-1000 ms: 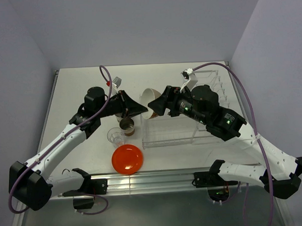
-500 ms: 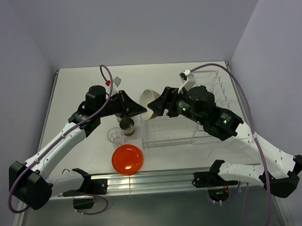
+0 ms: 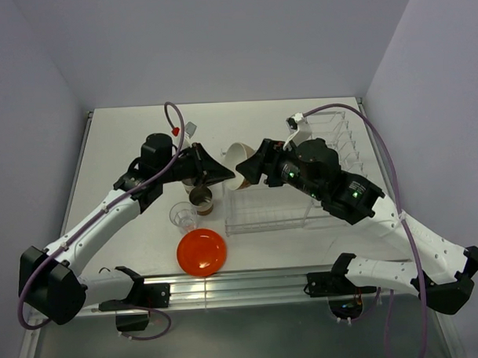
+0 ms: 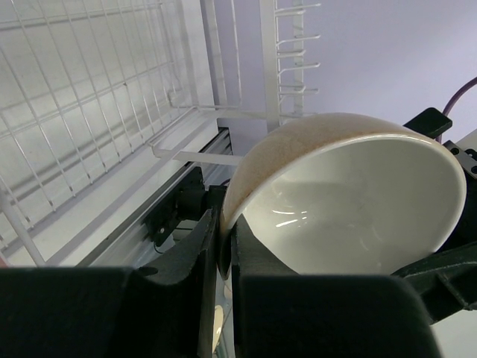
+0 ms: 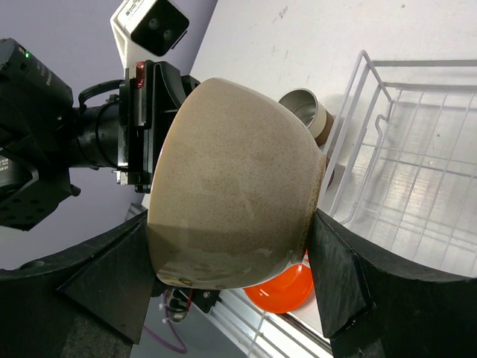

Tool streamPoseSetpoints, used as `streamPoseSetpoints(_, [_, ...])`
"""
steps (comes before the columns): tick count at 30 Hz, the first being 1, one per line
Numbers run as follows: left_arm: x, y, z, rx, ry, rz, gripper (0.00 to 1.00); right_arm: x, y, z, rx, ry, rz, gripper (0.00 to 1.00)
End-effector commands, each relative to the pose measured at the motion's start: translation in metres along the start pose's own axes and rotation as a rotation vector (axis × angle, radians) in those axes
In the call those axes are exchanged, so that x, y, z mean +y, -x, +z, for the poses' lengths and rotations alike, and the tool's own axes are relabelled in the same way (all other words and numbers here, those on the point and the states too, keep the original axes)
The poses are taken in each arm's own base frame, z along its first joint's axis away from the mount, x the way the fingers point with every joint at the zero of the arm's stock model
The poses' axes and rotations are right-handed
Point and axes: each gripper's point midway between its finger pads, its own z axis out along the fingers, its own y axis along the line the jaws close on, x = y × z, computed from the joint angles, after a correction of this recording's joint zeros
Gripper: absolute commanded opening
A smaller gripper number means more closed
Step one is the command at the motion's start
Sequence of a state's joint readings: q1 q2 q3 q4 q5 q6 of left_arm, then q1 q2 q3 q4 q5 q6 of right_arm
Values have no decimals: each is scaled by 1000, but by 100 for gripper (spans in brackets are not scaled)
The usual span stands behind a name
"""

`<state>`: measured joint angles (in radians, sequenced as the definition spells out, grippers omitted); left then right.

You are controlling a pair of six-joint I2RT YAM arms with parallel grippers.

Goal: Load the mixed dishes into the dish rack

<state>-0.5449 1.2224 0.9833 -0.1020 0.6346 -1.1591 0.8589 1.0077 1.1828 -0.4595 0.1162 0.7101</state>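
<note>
The beige bowl (image 3: pixel 236 154), white inside, hangs tilted on its side above the table between the two arms. My left gripper (image 3: pixel 225 176) is shut on its rim, one finger inside and one outside (image 4: pixel 223 224). My right gripper (image 3: pixel 246 166) spans the bowl (image 5: pixel 231 194) from the other side, and its pads (image 5: pixel 335 283) press on the base and the rim. A brown cup (image 3: pixel 200 198) stands below the bowl, with a second one half hidden behind it. The clear glass (image 3: pixel 181 216) and the orange-red plate (image 3: pixel 201 252) sit nearer the front. The dish rack (image 3: pixel 303 212) lies to the right.
The rack's upright plate slots (image 3: pixel 341 140) rise at the back right, behind my right arm. The rack's back left corner is close beside the bowl. A metal rail (image 3: pixel 243 285) runs along the table's front edge.
The right gripper's jaws have narrowed onto the bowl and the right wrist has shifted slightly left. The left arm still holds the bowl's rim in about the same place.
</note>
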Motion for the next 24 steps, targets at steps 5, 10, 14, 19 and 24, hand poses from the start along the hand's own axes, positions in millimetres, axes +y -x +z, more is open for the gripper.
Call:
streamPoseSetpoints(5, [-43,3,-3,9,-179,80,41,-3,8,-4,-63,-19,40,0])
streamPoseSetpoints(10, [-41,-2,-1,28,-200,85,59,-11,10,-7,-92,-41,62,0])
streamPoseSetpoints(14, [-34,-3,0,27,-186,83,70,-15,13,-10,-111,-60,67,0])
streamPoseSetpoints(19, [-25,-7,3,41,-190,56,72,-17,13,-11,-126,-61,85,0])
streamPoseSetpoints(24, [-13,-8,6,39,-161,44,76,-20,15,-13,-142,-69,95,0])
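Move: The left gripper has the bowl's rim pinched, with the bowl's middle about 2 cm to its right, 1 cm ahead and 5 cm above. The nearer metal cup stands 12 cm left and 2 cm ahead, the orange plate 11 cm left and 11 cm back, both some 25 cm below. From the right gripper, also holding the bowl, its middle is about 2 cm ahead, 2 cm left and 1 cm lower; the dish rack's middle lies 15 cm right, 8 cm ahead, 28 cm below. Open the left gripper wide to let go of the bowl's rim, keeping that hand nearly in place with only a centimetre's drift to the right. Keep the right gripper's hold on the bowl unchanged and carry it down about 3 cm and 2 cm to the right, towards the dish rack, turning slightly clockwise. ##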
